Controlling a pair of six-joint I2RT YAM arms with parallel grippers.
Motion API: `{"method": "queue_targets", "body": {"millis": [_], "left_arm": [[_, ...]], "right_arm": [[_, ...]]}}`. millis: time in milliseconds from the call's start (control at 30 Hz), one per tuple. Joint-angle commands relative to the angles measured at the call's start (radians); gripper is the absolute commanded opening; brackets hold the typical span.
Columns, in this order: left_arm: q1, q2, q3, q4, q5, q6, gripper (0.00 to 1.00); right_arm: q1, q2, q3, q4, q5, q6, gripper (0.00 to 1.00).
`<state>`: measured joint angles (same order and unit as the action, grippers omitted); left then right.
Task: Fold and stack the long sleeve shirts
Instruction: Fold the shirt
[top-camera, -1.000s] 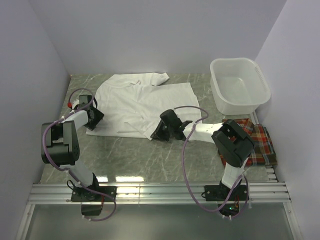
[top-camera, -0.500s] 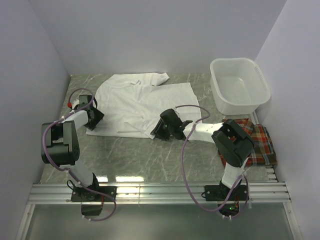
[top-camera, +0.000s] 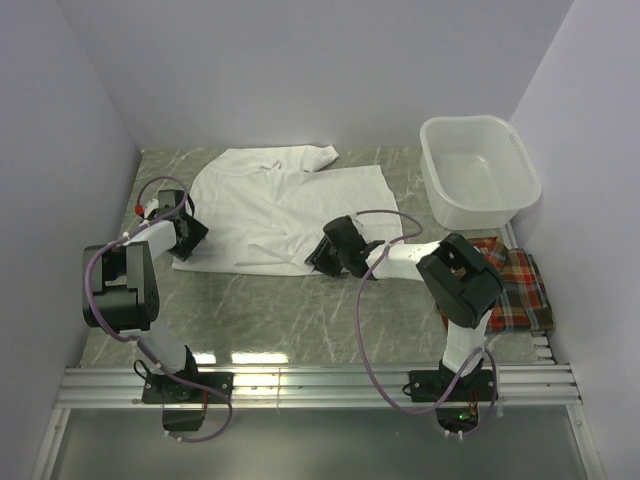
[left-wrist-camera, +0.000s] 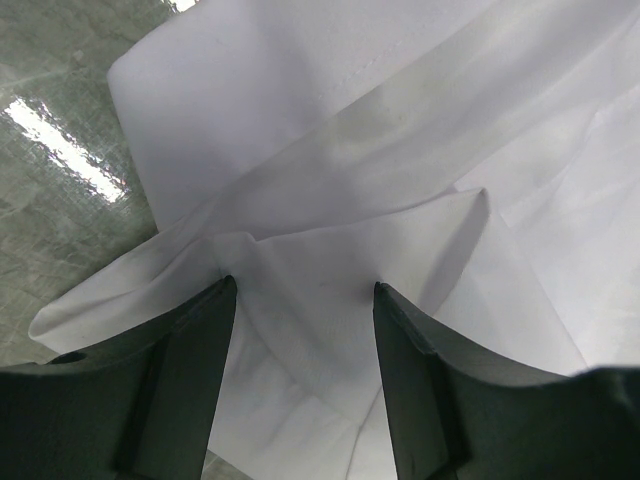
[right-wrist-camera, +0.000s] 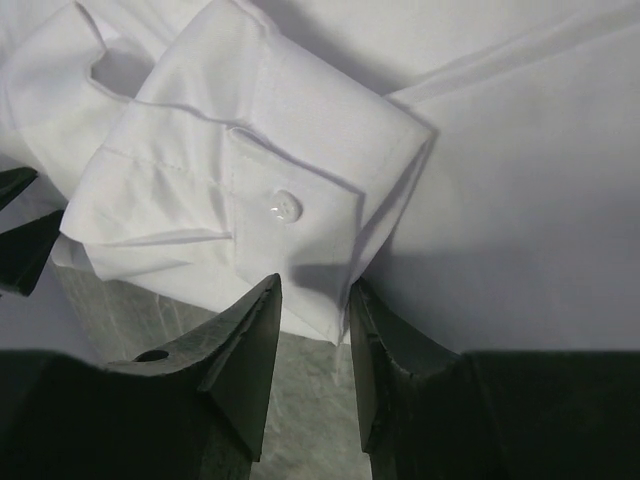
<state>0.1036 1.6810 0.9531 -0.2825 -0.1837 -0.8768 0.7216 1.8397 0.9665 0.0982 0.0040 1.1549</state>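
Observation:
The white long sleeve shirt (top-camera: 275, 200) lies spread at the back left of the table, one sleeve folded along its near edge. The plaid shirt (top-camera: 518, 290) lies folded at the right, behind my right arm. My left gripper (top-camera: 186, 232) stands open at the white shirt's left edge, with a loose fold of the white cloth (left-wrist-camera: 330, 200) lying between its fingers (left-wrist-camera: 200, 370). My right gripper (top-camera: 325, 256) is open at the shirt's near edge. Its tips (right-wrist-camera: 314, 290) flank the corner of the buttoned cuff (right-wrist-camera: 285, 205), which rests on the table.
A white plastic basin (top-camera: 436, 185) stands at the back right, just beyond the plaid shirt. Grey marble tabletop (top-camera: 300, 310) shows in front of the white shirt. Walls close in on the left, back and right.
My right gripper has opened and let go of the sleeve cuff, which now lies flat at the shirt's near edge. The left arm has not moved.

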Motion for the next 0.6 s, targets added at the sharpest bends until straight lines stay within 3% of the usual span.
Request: {"method": "queue_targets", "body": {"millis": [0, 233, 367, 567], "left_arm": [[0.004, -0.007, 0.016, -0.011, -0.010, 0.009, 0.63], [0.004, -0.003, 0.019, -0.011, -0.007, 0.009, 0.63], [0.004, -0.003, 0.019, -0.012, -0.010, 0.009, 0.63], [0.004, 0.000, 0.019, -0.015, -0.017, 0.009, 0.63]], "right_arm": [[-0.011, 0.019, -0.012, 0.049, 0.036, -0.001, 0.40], [-0.017, 0.027, -0.026, 0.072, 0.039, -0.023, 0.22], [-0.017, 0.006, -0.018, 0.058, 0.050, -0.050, 0.01], [-0.017, -0.054, 0.067, -0.043, 0.095, -0.167, 0.00]]}}
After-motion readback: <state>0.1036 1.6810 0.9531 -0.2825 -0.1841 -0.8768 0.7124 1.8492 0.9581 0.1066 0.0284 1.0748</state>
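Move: The button-side corner of the shirt's folded-back cuff lies practically under the right hand, between its open fingertips and about 1 cm below them. The button sits some 2 cm ahead and 3 cm to the left; the shirt's near edge passes about 1 cm back of the hand, level sideways, 2 cm down. From the left hand the cuff corner is roughly 32 cm to the right and 5 cm back, 1 cm lower. The cuff's corner is what the right fingers shut on: from roughly half open they close fully as the hand sinks about 1 cm at the shirt's near edge and eases about 1 cm to the right, still pointing down at a forward-left slant, and the tips come together on the cuff's edge to pinch it. ##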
